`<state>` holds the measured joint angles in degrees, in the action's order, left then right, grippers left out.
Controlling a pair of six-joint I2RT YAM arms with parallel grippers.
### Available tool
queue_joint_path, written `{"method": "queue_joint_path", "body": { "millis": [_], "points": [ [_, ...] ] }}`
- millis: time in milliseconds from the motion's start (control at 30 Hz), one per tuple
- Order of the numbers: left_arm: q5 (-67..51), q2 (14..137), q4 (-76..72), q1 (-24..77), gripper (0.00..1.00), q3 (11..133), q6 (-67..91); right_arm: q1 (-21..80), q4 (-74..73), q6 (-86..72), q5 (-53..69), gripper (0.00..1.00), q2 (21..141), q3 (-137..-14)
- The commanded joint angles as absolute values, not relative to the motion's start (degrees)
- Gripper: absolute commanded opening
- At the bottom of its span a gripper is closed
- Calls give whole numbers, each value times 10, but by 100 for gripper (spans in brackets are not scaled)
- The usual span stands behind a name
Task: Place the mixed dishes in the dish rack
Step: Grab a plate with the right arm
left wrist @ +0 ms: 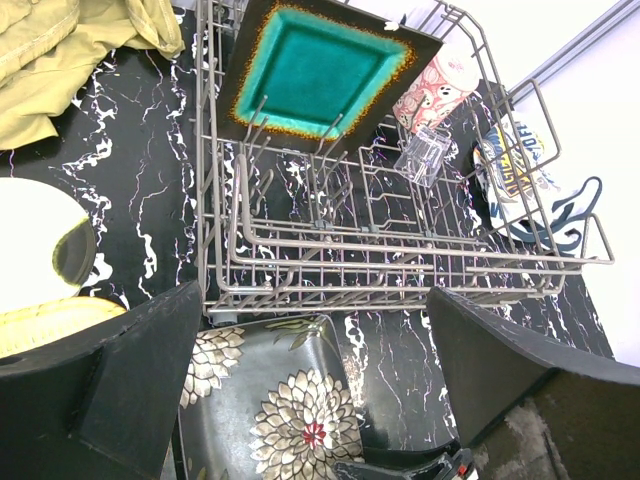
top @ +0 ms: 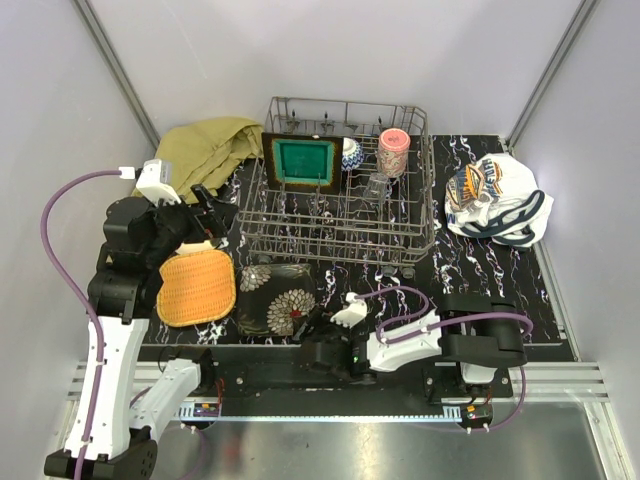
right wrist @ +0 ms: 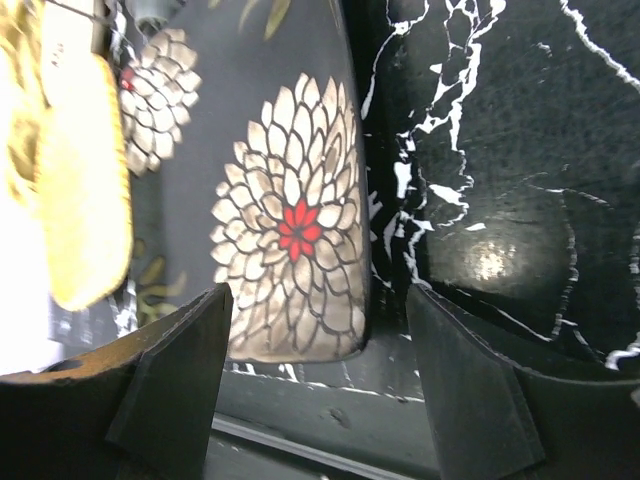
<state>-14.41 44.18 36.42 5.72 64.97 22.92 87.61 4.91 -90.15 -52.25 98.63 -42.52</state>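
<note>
The dish rack [top: 345, 215] stands at the back centre. In it a teal square plate [top: 303, 160] leans upright, with a patterned bowl [top: 351, 153], a pink cup [top: 393, 150] and a clear glass [top: 376, 187] to its right. A dark floral plate [top: 275, 297] lies in front of the rack, and an orange woven plate [top: 196, 287] lies to its left. My right gripper [top: 308, 325] is open and low, its fingers either side of the floral plate's [right wrist: 290, 230] near right corner. My left gripper [top: 208, 213] hangs open above the table left of the rack [left wrist: 400, 260], holding nothing.
An olive-yellow cloth [top: 210, 145] is bunched at the back left. A white printed cloth [top: 495, 200] lies right of the rack. A cream round plate [left wrist: 35, 240] shows beside the orange plate [left wrist: 50, 320] in the left wrist view. Grey walls close in the table on three sides.
</note>
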Motion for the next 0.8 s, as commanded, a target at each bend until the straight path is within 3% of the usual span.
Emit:
{"method": "queue_joint_path", "body": {
  "millis": [0,300,633,767],
  "points": [
    [-158,431,349,54,99,656,229,879,94,-962,-546,77,1014,-401],
    [-156,432,347,55,99,655,229,870,115,-991,-516,69,1075,-410],
    [-155,437,348,54,99,655,229,863,126,-1023,-509,42,1094,-384],
    [-154,439,347,55,99,654,229,863,127,-1020,-504,25,1088,-374]
  ]
}}
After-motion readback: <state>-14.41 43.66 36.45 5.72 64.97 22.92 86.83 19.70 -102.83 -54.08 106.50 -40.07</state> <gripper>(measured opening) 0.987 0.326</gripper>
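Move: The dark flowered plate lies flat, its middle about 7 cm to the right gripper's left, 4 cm ahead and 3 cm below; the open fingers are already at its near right corner. The orange basket is some 25 cm to the left and 6 cm ahead, the dish rack's middle roughly 33 cm ahead and 7 cm to the right. From the left hand the plate is about 8 cm right, 8 cm back and 32 cm down. Ease the right gripper about 2 cm left and 1 cm forward onto the flowered plate's right rim near its close corner, rolling it some 15 degrees so its left side rises, with a slight clockwise turn. Then sink about 2 cm while bringing the fingers from wide open to about a third open, the rim between them. ##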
